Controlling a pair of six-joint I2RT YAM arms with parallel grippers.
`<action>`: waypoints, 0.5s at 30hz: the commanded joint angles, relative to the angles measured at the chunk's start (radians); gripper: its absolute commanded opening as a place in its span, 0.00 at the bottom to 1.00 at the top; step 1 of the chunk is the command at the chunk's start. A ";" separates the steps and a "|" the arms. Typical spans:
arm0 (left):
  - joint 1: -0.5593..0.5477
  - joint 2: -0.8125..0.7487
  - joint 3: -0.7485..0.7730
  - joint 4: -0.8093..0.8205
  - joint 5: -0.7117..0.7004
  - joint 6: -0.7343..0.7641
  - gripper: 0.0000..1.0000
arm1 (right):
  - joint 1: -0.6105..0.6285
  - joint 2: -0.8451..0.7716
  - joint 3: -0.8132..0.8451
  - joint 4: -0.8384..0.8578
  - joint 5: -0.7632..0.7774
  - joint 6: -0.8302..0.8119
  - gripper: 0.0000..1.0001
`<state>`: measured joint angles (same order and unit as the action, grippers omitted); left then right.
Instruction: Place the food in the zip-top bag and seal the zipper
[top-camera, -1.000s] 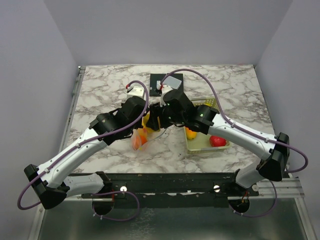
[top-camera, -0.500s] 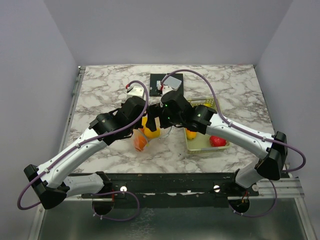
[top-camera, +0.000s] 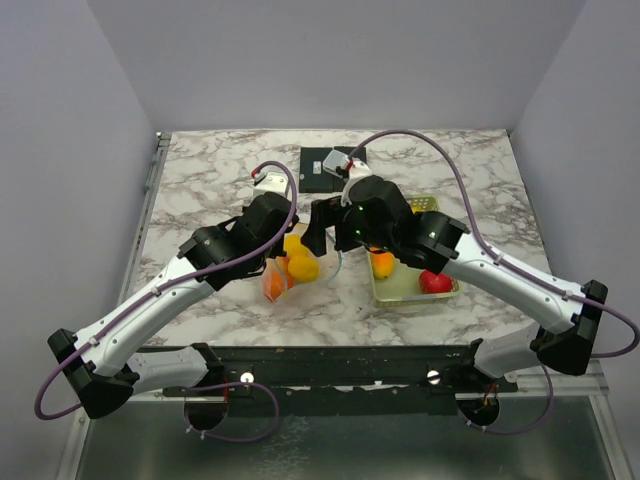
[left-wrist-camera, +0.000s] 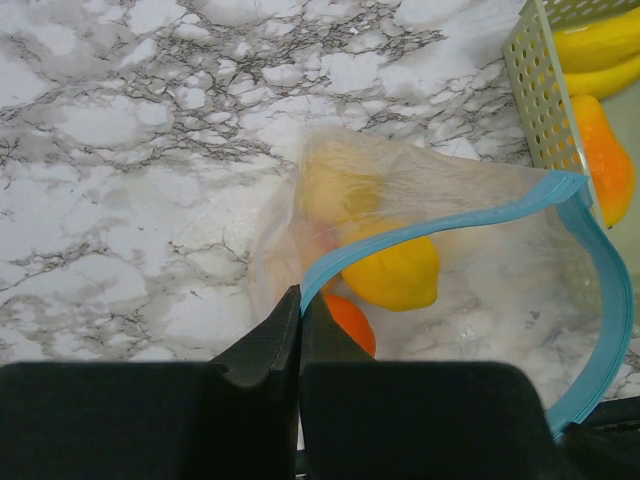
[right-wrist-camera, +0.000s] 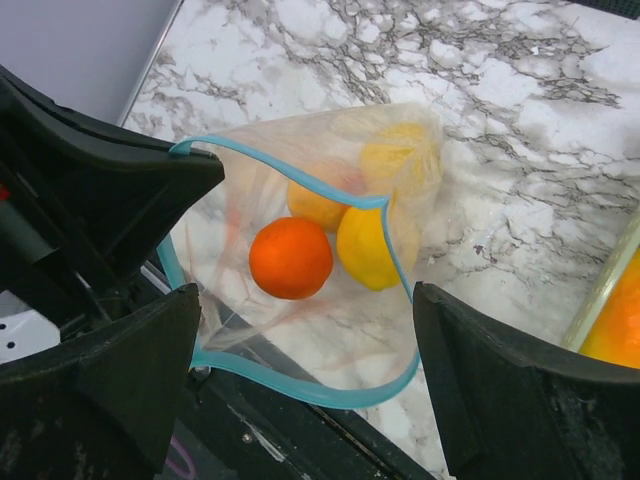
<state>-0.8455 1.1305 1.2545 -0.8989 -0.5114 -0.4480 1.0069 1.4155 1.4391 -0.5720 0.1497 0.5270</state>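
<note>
The clear zip-top bag (top-camera: 293, 268) hangs open at mid table. Its light blue zipper (left-wrist-camera: 430, 225) curves round the mouth, also in the right wrist view (right-wrist-camera: 300, 375). My left gripper (left-wrist-camera: 299, 300) is shut on the zipper edge and holds the mouth up. Inside the bag lie an orange (right-wrist-camera: 290, 258), a yellow lemon (right-wrist-camera: 368, 248) and another fruit (right-wrist-camera: 315, 205). My right gripper (right-wrist-camera: 305, 340) is open and empty, just above the bag's mouth. A red apple (top-camera: 434, 282) and an orange fruit (top-camera: 382, 264) lie in the basket (top-camera: 410, 294).
The pale yellow-green slotted basket stands right of the bag; its wall (left-wrist-camera: 535, 85) shows in the left wrist view with yellow fruit (left-wrist-camera: 600, 50) inside. A black plate with a grey block (top-camera: 322, 165) lies at the back middle.
My right gripper has let a yellow fruit go into the bag, opened, and pulled up and to the right. The left gripper has kept its hold on the bag's edge.
</note>
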 joint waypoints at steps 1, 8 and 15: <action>0.004 -0.014 0.026 0.004 0.014 -0.007 0.00 | 0.006 -0.064 0.029 -0.046 0.088 0.018 0.92; 0.004 -0.010 0.029 0.003 0.019 -0.005 0.00 | 0.005 -0.150 -0.003 -0.112 0.219 0.018 0.91; 0.004 -0.003 0.028 0.003 0.019 -0.005 0.00 | 0.003 -0.173 -0.023 -0.249 0.371 0.056 0.88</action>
<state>-0.8452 1.1305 1.2545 -0.8989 -0.5064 -0.4480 1.0069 1.2526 1.4384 -0.6987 0.3836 0.5514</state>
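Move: The mango, the basket food nearest the empty right hand, lies about 14 cm to its right, 6 cm ahead and some 22 cm below. From that hand, the bananas lie about 17 cm ahead and 22 cm right, and the red fruit some 26 cm right and 2 cm ahead. The open bag's middle is about 5 cm left, 4 cm ahead and 16 cm below. From the left hand, the mango is roughly 21 cm right and 7 cm ahead, 20 cm below. Touching nothing, its fingers still wide open, the right hand swings off to its right, about 7 cm, while rising some 4 cm; it leaves the bag's mouth and, seen from above, closes in on the basket. The climb levels out at the end, and the wrist turns roughly 10 degrees clockwise as the fingertips lift slightly. The left hand stays put, still pinching the bag's zipper rim. ##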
